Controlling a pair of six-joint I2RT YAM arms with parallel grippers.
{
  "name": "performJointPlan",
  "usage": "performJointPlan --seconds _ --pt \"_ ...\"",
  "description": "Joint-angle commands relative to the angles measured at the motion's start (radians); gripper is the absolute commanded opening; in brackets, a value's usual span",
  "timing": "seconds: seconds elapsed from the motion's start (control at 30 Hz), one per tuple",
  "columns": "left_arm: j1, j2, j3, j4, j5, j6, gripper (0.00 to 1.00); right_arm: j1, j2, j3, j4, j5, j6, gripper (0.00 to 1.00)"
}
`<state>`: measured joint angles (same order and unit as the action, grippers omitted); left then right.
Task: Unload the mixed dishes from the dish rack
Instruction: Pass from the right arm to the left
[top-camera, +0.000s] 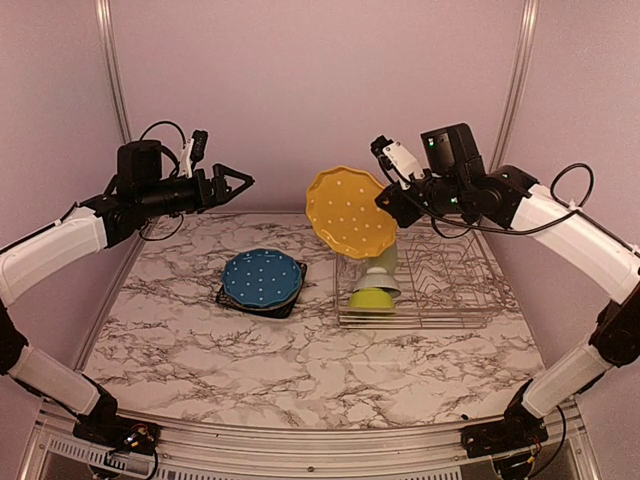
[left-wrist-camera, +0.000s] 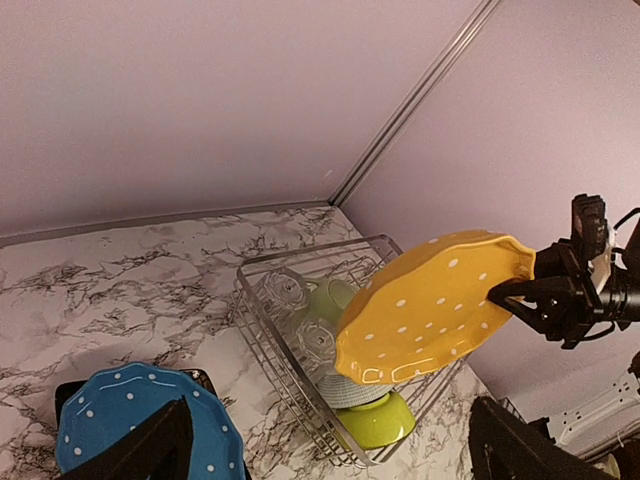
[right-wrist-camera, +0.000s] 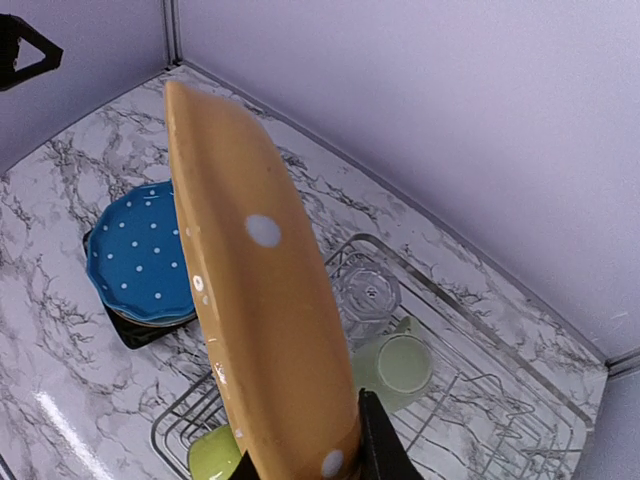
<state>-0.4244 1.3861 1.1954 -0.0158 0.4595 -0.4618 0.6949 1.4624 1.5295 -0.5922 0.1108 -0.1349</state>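
Observation:
My right gripper (top-camera: 388, 205) is shut on the rim of the orange dotted plate (top-camera: 350, 212), holding it tilted in the air above the left end of the dish rack (top-camera: 440, 322). In the right wrist view the plate (right-wrist-camera: 260, 300) stands edge-on between the fingers. Below it in the rack lie a lime green bowl (top-camera: 371, 297) with a small white bowl (top-camera: 382, 277) upside down on it, a pale green mug (right-wrist-camera: 405, 362) and two clear glasses (right-wrist-camera: 366, 292). The blue plate (top-camera: 262, 277) rests on the dark square plate (top-camera: 228, 299) on the table. My left gripper (top-camera: 240, 182) hangs open and empty, high at the back left.
The marble table (top-camera: 300, 370) is walled on three sides by pale panels. The rack's upright tines (top-camera: 455, 270) fill its right half. The stacked plates lie just left of the rack.

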Motion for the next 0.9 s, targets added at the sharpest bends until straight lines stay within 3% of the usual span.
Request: performJointPlan --seconds 0.0,0.27,0.87 --pt "-0.036 0.024 0.02 -0.024 0.028 0.043 0.97 -0.054 -0.012 0.084 0.251 -0.22 0.233 0.0" --pt "-0.06 0.124 0.101 -0.088 0.063 0.018 0.76 -0.119 0.007 0.045 0.372 -0.391 0.407 0.0" --pt "-0.109 0.247 0.188 0.001 0.083 -0.051 0.59 -0.123 0.019 -0.042 0.46 -0.526 0.536 0.0"
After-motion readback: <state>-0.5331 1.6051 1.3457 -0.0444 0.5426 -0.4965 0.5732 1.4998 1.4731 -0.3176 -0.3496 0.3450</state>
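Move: The yellow dotted plate hangs by its right rim from the right hand. Its middle is some 22 cm to the left hand's right, 2 cm ahead and 4 cm lower. The blue plate stack lies about 6 cm ahead of the left hand and 30 cm below, level sideways. The left gripper is about 28 cm to the right hand's left, 2 cm ahead. The lime bowl is 29 cm under the right hand, 2 cm ahead; the pale green cup is 13 cm ahead, 3 cm right, 27 cm down. The yellow plate, still pinched by the right hand, is swung up at its free left side as that wrist rolls some 30 degrees, the hand easing left and a little up, then sinking slightly. The left hand comes to meet its left rim, about 7 cm rightward and 3 cm down, its fingers narrowing partway but staying open; contact with them can't be made out. ##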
